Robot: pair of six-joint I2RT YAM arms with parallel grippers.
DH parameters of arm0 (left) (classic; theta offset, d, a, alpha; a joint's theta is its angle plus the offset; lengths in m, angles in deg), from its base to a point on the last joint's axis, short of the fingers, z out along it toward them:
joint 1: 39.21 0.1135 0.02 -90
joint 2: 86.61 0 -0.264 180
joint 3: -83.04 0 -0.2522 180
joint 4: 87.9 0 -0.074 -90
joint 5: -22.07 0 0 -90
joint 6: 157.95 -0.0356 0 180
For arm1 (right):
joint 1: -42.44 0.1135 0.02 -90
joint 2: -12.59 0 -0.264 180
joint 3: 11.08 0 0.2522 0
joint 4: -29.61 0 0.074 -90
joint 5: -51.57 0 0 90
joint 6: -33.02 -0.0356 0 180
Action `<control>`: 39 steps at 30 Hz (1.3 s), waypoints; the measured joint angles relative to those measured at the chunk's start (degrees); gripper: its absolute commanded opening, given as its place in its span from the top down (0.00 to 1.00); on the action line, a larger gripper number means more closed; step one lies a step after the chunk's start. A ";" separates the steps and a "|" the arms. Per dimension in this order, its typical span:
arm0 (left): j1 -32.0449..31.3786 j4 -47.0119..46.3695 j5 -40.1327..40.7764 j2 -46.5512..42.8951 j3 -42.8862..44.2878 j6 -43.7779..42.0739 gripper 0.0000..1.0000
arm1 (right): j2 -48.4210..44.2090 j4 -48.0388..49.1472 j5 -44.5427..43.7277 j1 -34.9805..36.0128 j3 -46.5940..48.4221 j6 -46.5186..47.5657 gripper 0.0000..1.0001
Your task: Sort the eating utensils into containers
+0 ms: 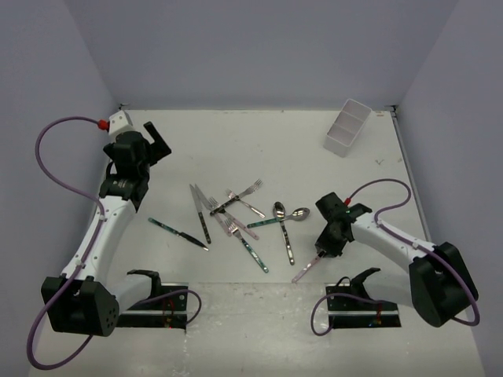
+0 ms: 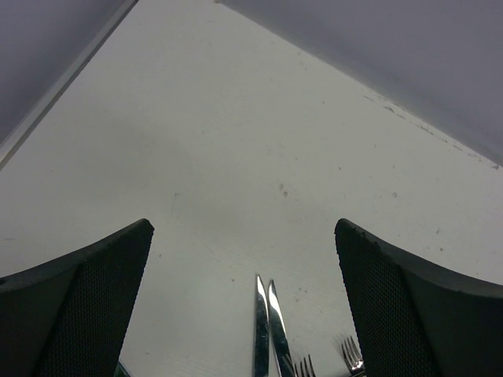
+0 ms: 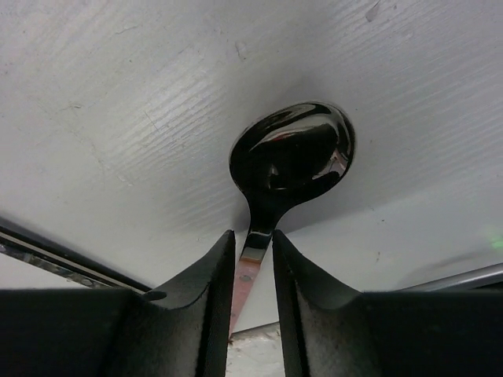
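Note:
Several eating utensils (image 1: pixel 236 220), forks, knives and spoons with dark green, black or pink handles, lie scattered mid-table. My right gripper (image 1: pixel 322 250) points down near the front edge, closing around the neck of a pink-handled spoon (image 1: pixel 303 271). In the right wrist view the shiny spoon (image 3: pixel 292 153) juts out past the gripper (image 3: pixel 253 236), its neck between the fingers. The left gripper (image 1: pixel 157 141) hovers open at the far left, holding nothing. In its wrist view the left gripper (image 2: pixel 244 228) spreads wide above two knife blades (image 2: pixel 269 330). The white divided container (image 1: pixel 346 128) stands at the back right.
Grey walls close in the table on the left, back and right. Both arm bases (image 1: pixel 157 302) sit along the front edge. Fork tines (image 2: pixel 354 357) show beside the left gripper's right finger.

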 measured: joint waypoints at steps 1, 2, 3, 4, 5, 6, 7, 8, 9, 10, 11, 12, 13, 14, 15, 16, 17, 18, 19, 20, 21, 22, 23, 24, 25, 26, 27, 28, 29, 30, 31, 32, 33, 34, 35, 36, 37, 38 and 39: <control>0.00 0.04 0.39 0.00 0.00 0.00 0.00 | 0.72 -0.37 -0.09 0.00 0.42 0.07 0.76; 0.00 0.09 0.72 -0.02 0.00 0.00 0.00 | 1.53 -0.59 -0.13 0.00 0.90 0.13 0.81; 0.00 0.13 1.03 -0.02 0.00 0.00 0.00 | 2.23 -0.85 -0.15 0.00 1.36 0.15 0.82; 0.00 0.17 1.38 -0.04 0.00 -0.02 0.00 | 2.99 -0.92 -0.20 0.00 1.86 0.20 0.87; 0.00 0.26 1.75 -0.07 0.00 -0.02 0.00 | 3.37 -0.87 -0.39 0.00 2.36 0.11 0.98; 0.00 0.33 2.08 -0.13 0.00 -0.02 0.00 | 4.04 -0.63 -0.61 0.00 2.75 0.11 1.00; 0.00 0.35 2.32 -0.22 0.00 -0.02 0.00 | 4.33 -0.37 -0.74 -0.04 3.10 0.04 1.00; 0.00 0.37 2.60 -0.39 0.00 -0.02 0.00 | 4.57 -0.20 -1.07 -0.04 3.48 0.11 1.00; 0.00 0.37 2.93 -0.57 0.00 -0.02 0.00 | 4.66 -0.26 -1.60 0.00 3.74 0.44 1.00; 0.00 0.37 3.30 -0.79 0.00 -0.02 0.00 | 4.66 -0.46 -2.01 -0.02 4.04 0.81 1.00; 0.00 0.37 3.52 -0.98 0.00 -0.02 0.00 | 4.57 -0.72 -2.62 -0.02 4.46 1.36 1.00; 0.00 0.35 3.72 -1.14 0.00 -0.02 0.00 | 4.37 -1.03 -3.72 0.00 5.14 2.14 1.00; 0.00 0.35 3.91 -1.25 0.00 -0.02 0.00 | 4.02 -1.57 -4.98 0.00 6.32 2.91 1.00; 0.00 0.35 4.07 -1.27 0.00 -0.02 0.00 | 3.48 -1.97 -6.64 0.00 7.96 3.85 1.00; 0.00 0.35 4.17 -1.25 0.00 -0.02 0.00 | 2.82 -2.43 -8.72 -0.02 9.97 4.96 1.00; 0.00 0.35 4.17 -1.25 0.00 -0.02 0.00 | 2.05 -2.43 -10.73 -0.13 12.20 6.08 1.00; 0.00 0.35 4.17 -1.22 0.00 -0.02 0.00 | 1.16 -2.19 -13.44 -0.31 14.93 7.52 1.00; 0.00 0.31 4.15 -1.16 0.00 -0.02 0.00 | 0.39 -1.73 -16.15 -0.92 17.90 9.51 1.00; 0.00 0.31 4.13 -1.03 0.00 -0.02 0.00 | -0.26 -0.50 -18.23 -1.79 20.46 11.13 1.00; 0.00 0.28 4.09 -0.74 0.00 -0.02 0.00 | -0.76 1.38 -19.82 -3.17 22.71 13.62 1.00; 0.00 0.28 3.96 -0.37 0.00 -0.02 0.00 | -1.18 4.39 -21.07 -5.27 24.81 16.59 1.00; 0.00 0.28 3.67 0.13 0.00 -0.02 0.00 | -1.36 7.96 -22.16 -7.37 26.21 19.15 1.00; 0.00 0.26 3.28 0.68 0.00 -0.02 0.00 | -1.44 12.68 -23.21 -9.60 27.21 22.05 1.00; 0.00 0.15 2.80 1.25 0.00 -0.02 0.00 | -1.20 17.03 -23.87 -11.96 27.91 24.83 1.00; 0.00 0.04 2.19 1.86 0.00 -0.02 0.00 | -0.52 21.90 -24.30 -14.23 28.72 27.67 1.00; 0.00 -0.02 1.55 2.58 0.00 -0.02 0.00 | 0.59 25.81 -24.59 -15.89 29.81 30.10 1.00; 0.00 -0.07 0.81 3.45 0.00 -0.02 0.00 | 2.82 29.46 -25.07 -17.46 31.87 32.85 1.00; 0.00 -0.07 0.28 4.26 0.00 -0.02 0.00 | 5.16 32.92 -25.73 -18.38 34.40 35.67 1.00; 0.00 -0.04 -0.04 5.03 0.00 0.00 0.00 | 8.66 37.09 -26.21 -19.04 38.03 38.95 1.00; 0.00 0.02 -0.33 5.86 0.02 0.00 0.00 | 12.55 41.97 -26.62 -19.43 41.79 42.07 1.00; 0.00 0.11 -0.59 6.29 0.02 0.00 0.00 | 16.24 45.03 -27.54 -19.63 45.92 44.92 1.00; 0.00 0.33 -0.76 7.08 0.02 0.00 0.00 | 20.50 48.78 -27.93 -19.76 50.80 47.71 1.00; 0.00 0.44 -0.83 7.54 0.04 0.00 0.00 | 25.51 52.06 -28.52 -20.13 56.15 50.47 1.00; 0.00 0.61 -0.90 7.80 0.09 0.00 0.00 | 29.18 54.01 -28.94 -20.28 60.50 52.43 1.00; 0.00 0.92 -0.87 8.09 0.24 -0.02 0.00 | 33.55 56.13 -29.22 -20.63 65.64 54.58 1.00; 0.00 1.27 -0.83 8.35 0.48 0.00 0.00 | 37.16 57.29 -29.92 -20.94 69.64 56.52 1.00; 0.00 1.38 -0.81 8.52 0.70 -0.02 0.00 | 39.87 58.25 -30.51 -21.31 72.63 58.12 1.00; 0.00 1.55 -0.74 8.72 0.96 -0.02 0.00 | 42.16 59.10 -30.95 -21.70 74.73 59.39 1.00; 0.00 1.60 -0.68 8.90 1.25 -0.02 0.00 | 43.89 60.15 -31.58 -22.14 75.69 60.65 1.00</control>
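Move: The right hand is down at the table, with its half-open fingers either side of the pink-handled spoon's neck; the spoon's middle lies about 2 cm back, 2 cm left and 1 cm below. The black-handled spoon is some 9 cm left and 4 cm ahead, and the green-handled spoon about 11 cm left and 9 cm ahead. The white container stands roughly 37 cm ahead and 11 cm right. From the left hand the pink-handled spoon is about 24 cm back, 42 cm right and 24 cm lower. Staying almost in place at first, the right fingers close and pinch the pink-handled spoon's neck; then the hand sweeps forward and up, some 40 cm each, drifting right to end high over the container's far side. The wrist swings through about 90 degrees, from pointing down to nearly level, aimed forward and right. The open left hand, after a slight rise, sinks about 5 cm. ##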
